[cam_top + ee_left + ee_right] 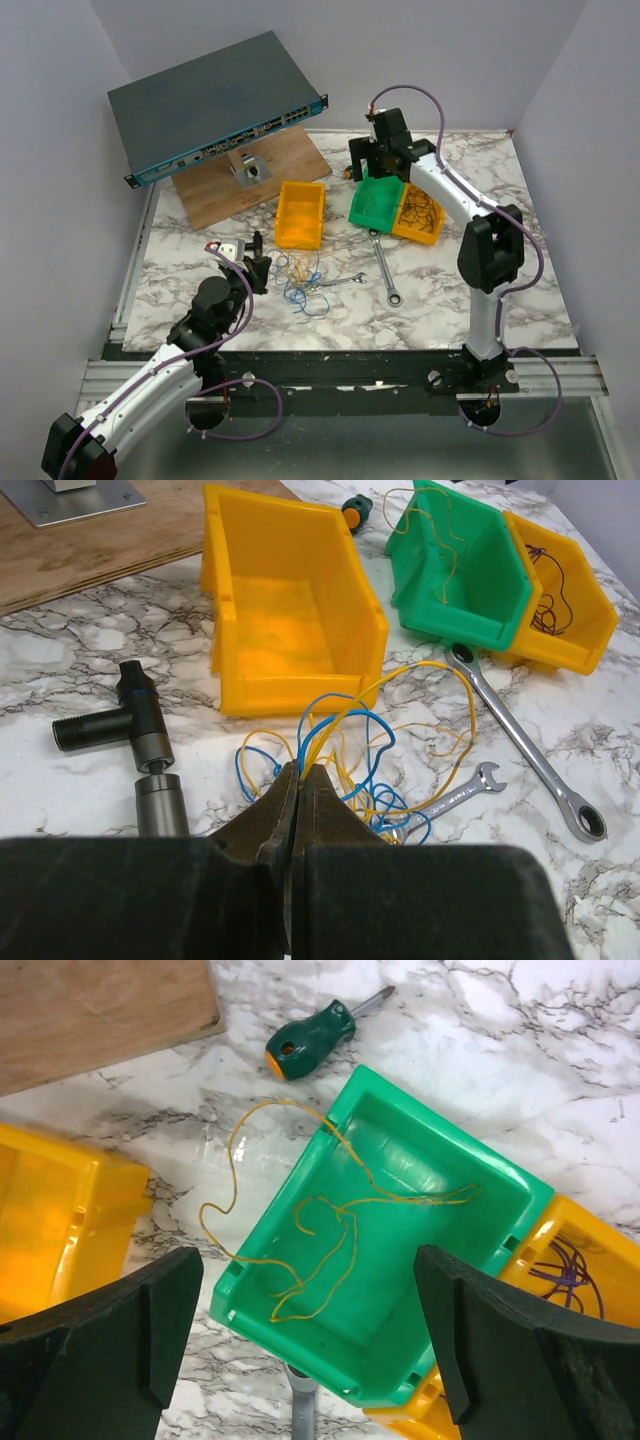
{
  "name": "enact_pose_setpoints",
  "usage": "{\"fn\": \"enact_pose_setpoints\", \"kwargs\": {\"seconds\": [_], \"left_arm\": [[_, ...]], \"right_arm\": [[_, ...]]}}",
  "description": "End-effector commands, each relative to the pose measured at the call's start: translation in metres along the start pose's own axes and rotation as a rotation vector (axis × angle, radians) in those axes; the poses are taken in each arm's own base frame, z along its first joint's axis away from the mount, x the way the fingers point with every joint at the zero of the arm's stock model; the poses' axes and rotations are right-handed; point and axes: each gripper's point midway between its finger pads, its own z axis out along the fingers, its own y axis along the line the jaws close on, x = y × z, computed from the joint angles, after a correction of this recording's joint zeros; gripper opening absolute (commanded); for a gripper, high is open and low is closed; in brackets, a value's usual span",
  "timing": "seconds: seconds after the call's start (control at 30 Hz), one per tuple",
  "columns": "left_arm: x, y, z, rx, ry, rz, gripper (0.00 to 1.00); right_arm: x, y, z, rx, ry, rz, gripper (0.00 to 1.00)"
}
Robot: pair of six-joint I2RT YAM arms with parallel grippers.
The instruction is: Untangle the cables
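Note:
The cables (305, 278), a loose tangle of thin blue and yellow wires (372, 742), lie on the marble table in front of the empty yellow bin (290, 630). My left gripper (300, 772) is shut on the cables; blue and yellow strands come out from between its tips. In the top view it (262, 272) sits at the tangle's left side. My right gripper (308, 1260) hangs open above the green bin (440, 1155), nothing between its fingers. One orange-yellow wire (330, 1222) lies in that bin, and a loop of it hangs over the rim onto the table.
A second yellow bin (420, 215) with dark purple wires stands right of the green bin (375, 205). Two wrenches (385, 265) (340, 281) lie by the tangle. A green screwdriver (305, 1040), a black pipe fitting (135, 725), a wooden board (250, 180) and a network switch (215, 105) are nearby.

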Motion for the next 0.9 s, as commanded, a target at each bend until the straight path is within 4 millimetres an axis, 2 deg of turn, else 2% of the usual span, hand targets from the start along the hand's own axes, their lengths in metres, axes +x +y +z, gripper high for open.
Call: {"fn": "enact_pose_setpoints", "kwargs": {"seconds": [0.0, 0.17, 0.27, 0.47, 0.63, 0.77, 0.87], "left_arm": [[-0.004, -0.003, 0.0, 0.02, -0.015, 0.006, 0.0], [-0.003, -0.003, 0.001, 0.019, -0.011, 0.007, 0.0], [-0.003, -0.003, 0.001, 0.019, -0.011, 0.007, 0.0], [-0.003, -0.003, 0.001, 0.017, -0.009, 0.009, 0.0], [-0.003, -0.002, 0.002, 0.015, -0.01, 0.009, 0.0], [-0.003, -0.003, 0.002, 0.016, -0.007, 0.011, 0.0], [-0.003, -0.003, 0.002, 0.016, -0.008, 0.011, 0.0]], "right_arm": [[0.009, 0.02, 0.014, -0.006, 0.026, -0.124, 0.94], [0.014, 0.038, 0.024, 0.003, 0.013, -0.212, 0.9], [0.016, 0.041, 0.033, 0.04, 0.015, -0.294, 0.85], [0.018, 0.027, 0.046, 0.176, 0.046, -0.334, 0.53], [0.018, 0.028, 0.044, 0.168, 0.025, -0.322, 0.38], [0.013, 0.029, 0.039, 0.17, 0.003, -0.283, 0.03], [0.007, 0.031, 0.03, 0.155, -0.047, -0.245, 0.01]]}}
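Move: The yellow cable bulges out over the left side of the green bin; its outer loop lies about 4 cm left of the open right hand, 1 cm ahead and 5 cm below. The green bin's middle is some 5 cm ahead and 3 cm right of this hand, 10 cm down; the screwdriver about 13 cm ahead and 3 cm left, 13 cm down; the empty yellow bin some 14 cm left and 1 cm ahead, 10 cm down. From the left hand, the loop is roughly 23 cm ahead, 17 cm right and 4 cm lower. The right hand, its fingers still wide open, sinks about 5 cm while swinging some 5 cm to the left, out towards the yellow loop hanging over the green bin's left edge, and rolls nearly 20 degrees so that its left side dips. Near the bottom it slips back right by about a centimetre as the fingers close fully, pinching the outer bend of the yellow cable between their tips. ##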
